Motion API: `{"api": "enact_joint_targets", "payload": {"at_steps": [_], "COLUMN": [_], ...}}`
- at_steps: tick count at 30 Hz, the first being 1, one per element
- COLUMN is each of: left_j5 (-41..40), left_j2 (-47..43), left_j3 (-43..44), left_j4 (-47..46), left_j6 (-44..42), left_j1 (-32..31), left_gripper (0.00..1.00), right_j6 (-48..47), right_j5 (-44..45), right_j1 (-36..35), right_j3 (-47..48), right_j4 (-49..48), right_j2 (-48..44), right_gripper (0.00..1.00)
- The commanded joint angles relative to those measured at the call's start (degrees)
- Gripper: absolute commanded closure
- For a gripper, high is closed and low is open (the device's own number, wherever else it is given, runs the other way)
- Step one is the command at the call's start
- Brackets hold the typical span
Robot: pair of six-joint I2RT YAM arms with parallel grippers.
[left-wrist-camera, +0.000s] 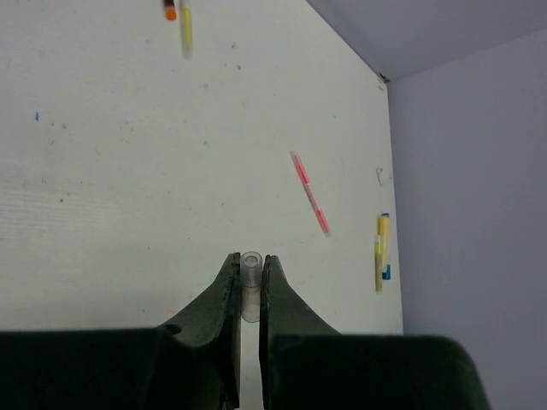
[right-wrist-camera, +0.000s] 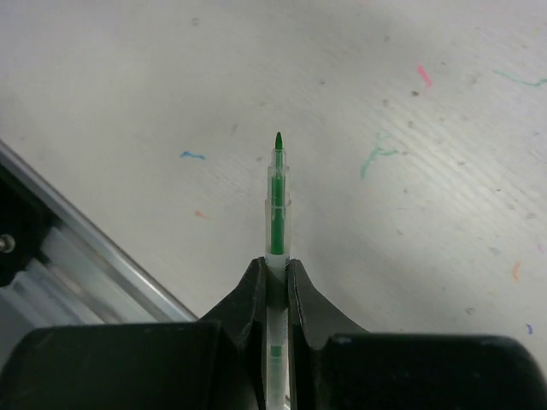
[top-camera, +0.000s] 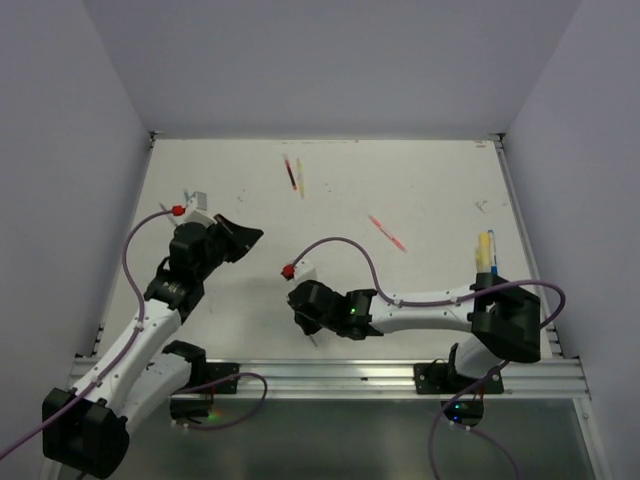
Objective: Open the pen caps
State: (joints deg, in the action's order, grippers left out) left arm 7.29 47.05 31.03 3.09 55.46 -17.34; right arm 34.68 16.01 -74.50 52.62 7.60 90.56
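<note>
My left gripper (left-wrist-camera: 249, 259) is shut on a short clear pen cap (left-wrist-camera: 250, 282), held above the table; in the top view this gripper (top-camera: 243, 237) hangs over the left half. Nearer the front edge, my right gripper (right-wrist-camera: 276, 263) is shut on a clear-barrelled green pen (right-wrist-camera: 277, 196) whose bare green tip points away from the fingers, and it shows in the top view (top-camera: 303, 318) too. A pink pen (top-camera: 386, 233) lies mid-table. At the back lie a dark red pen (top-camera: 290, 174) and a yellow pen (top-camera: 300, 178).
A yellow pen (top-camera: 484, 250) and a blue one (top-camera: 492, 256) lie by the right wall. The metal rail (top-camera: 330, 375) runs along the near edge, close under the right gripper. Purple cables loop over both arms. Ink marks dot the white table (top-camera: 420, 180).
</note>
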Motion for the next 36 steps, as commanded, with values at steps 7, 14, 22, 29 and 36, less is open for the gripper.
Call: {"api": "enact_joint_targets", "payload": {"at_steps": [7, 14, 22, 29, 36], "left_j5": [7.73, 15.47, 9.58, 7.04, -0.25], "left_j2": [10.42, 26.15, 29.59, 33.63, 38.90], "left_j3": [-0.17, 8.69, 8.27, 7.83, 7.91], "left_j4": [-8.52, 2.24, 0.26, -0.71, 2.00], "left_j6": [-13.43, -18.81, -18.38, -16.97, -15.74], "left_j1": [0.12, -3.13, -7.44, -10.96, -11.22], "left_gripper": [1.00, 1.00, 1.00, 1.00, 1.00], "right_j6": [0.39, -0.04, -2.33, 0.92, 0.31], "right_j5": [1.82, -5.10, -9.24, -8.02, -4.15], "right_j1": [16.29, 24.83, 26.86, 26.86, 26.86], "right_j3": [8.10, 18.47, 16.37, 18.48, 15.76], "right_j4": [10.59, 19.90, 12.63, 11.56, 10.60], "right_j2": [0.04, 6.37, 10.14, 17.26, 17.63], "right_gripper": [1.00, 1.00, 1.00, 1.00, 1.00]}}
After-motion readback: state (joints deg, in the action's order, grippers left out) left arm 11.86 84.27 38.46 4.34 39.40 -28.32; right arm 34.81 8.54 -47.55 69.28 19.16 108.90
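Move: Below the left hand, which already holds the clear cap, the bare table it is lowered to lies some 19 cm down, 7 cm right and 2 cm back. The right hand keeps the uncapped green pen; its patch of table is about 16 cm ahead, 6 cm right and 7 cm below. From the right hand the red pen lies about 27 cm ahead and 24 cm right; from the left, 12 cm ahead and 32 cm right. Carrying the uncapped green pen, the right hand sweeps forward some 16 cm and 6 cm right with a small rise, turning clockwise, then sinks about 9 cm towards the table. The left hand brings the clear cap down some 16 cm and rightwards, tipping its fingers further down and turning clockwise. Both grippers stay closed. ##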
